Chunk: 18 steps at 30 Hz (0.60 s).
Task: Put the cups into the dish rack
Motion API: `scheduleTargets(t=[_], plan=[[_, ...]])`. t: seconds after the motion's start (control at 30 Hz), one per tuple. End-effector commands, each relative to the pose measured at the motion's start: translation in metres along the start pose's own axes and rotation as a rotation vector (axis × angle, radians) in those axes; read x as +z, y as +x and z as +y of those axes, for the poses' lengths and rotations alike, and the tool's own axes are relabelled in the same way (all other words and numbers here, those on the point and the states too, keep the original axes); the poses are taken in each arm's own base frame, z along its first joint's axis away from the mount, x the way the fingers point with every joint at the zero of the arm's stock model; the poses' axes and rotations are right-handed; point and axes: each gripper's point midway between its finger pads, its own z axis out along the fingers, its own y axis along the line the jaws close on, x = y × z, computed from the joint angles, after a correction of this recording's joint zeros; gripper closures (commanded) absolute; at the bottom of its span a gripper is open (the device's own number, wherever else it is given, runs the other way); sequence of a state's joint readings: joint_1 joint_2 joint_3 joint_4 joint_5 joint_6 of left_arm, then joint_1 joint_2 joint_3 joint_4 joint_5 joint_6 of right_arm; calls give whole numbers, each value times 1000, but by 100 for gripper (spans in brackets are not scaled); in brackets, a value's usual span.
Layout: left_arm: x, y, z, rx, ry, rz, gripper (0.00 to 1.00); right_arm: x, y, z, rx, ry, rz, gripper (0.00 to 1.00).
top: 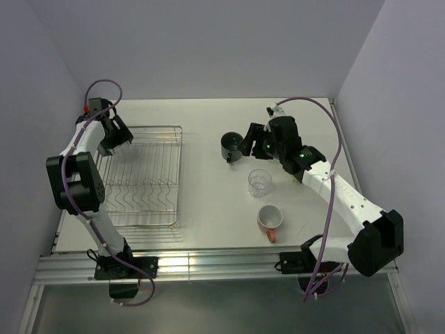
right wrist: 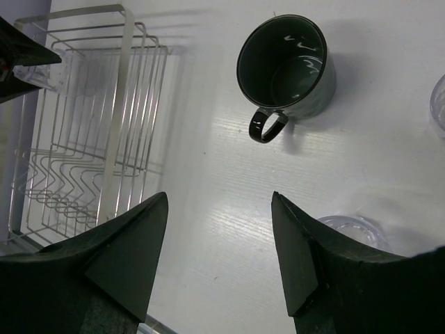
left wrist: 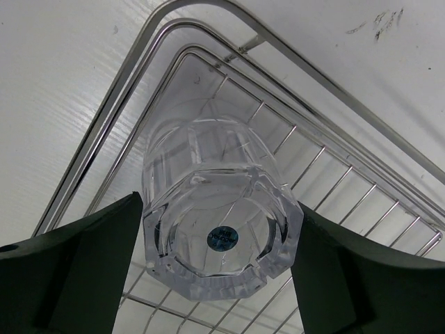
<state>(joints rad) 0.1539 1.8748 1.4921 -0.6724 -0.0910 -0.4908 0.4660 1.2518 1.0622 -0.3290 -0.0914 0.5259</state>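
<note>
An upturned clear glass tumbler [left wrist: 208,181] stands in the far left corner of the dish rack [top: 179,174], base toward the wrist camera. My left gripper [left wrist: 221,209] is open, its fingers close on either side of the tumbler. The arm hides the tumbler in the top view. My right gripper [right wrist: 219,202] hangs open and empty over bare table just short of the black mug [right wrist: 285,66], which stands upright with its handle toward me. A second clear tumbler [top: 259,182] and the orange mug [top: 270,218] stand on the table right of the rack.
The silver rack [right wrist: 125,104] lies left of the black mug [top: 231,145]. A clear glass rim [right wrist: 351,226] shows beside my right finger. Walls close the table at the back and on both sides.
</note>
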Motion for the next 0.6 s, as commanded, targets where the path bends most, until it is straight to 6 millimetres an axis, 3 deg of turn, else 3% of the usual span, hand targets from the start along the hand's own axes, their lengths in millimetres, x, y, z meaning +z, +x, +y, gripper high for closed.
scheduleTargets(t=[0.0,0.17,0.57], plan=[[-17,-11,-1,-7,8,-50,12,2,-14,8,-11,-28,-37,31],[-32,-20,-4,-6,30,-84,12,4,-13,8,-10,-28,-30,31],[-91,-60,-15,-15,82,-223,12,3,-18,6,-23,0,-33,31]])
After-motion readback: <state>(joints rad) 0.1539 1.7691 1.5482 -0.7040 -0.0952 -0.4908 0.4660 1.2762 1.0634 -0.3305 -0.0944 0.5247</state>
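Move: The upturned clear glass stands in the dish rack's far left corner, between the left hand's already open fingers, its middle about 4 cm below the hand point. The corner rails meet some 6 cm ahead and 4 cm to the left; the rack's middle is about 12 cm back and 8 cm to the right, both about 6 cm lower. From the right hand this glass lies roughly 46 cm left, 12 cm ahead and 16 cm lower. Straight up, slowly at first and then quicker, the left hand backs off the upturned glass by about 6 cm, its fingers staying wide open as they clear the glass's sides. The wrist tips some 5 to 10 degrees along the way, swinging the downward fingers slightly forward. ##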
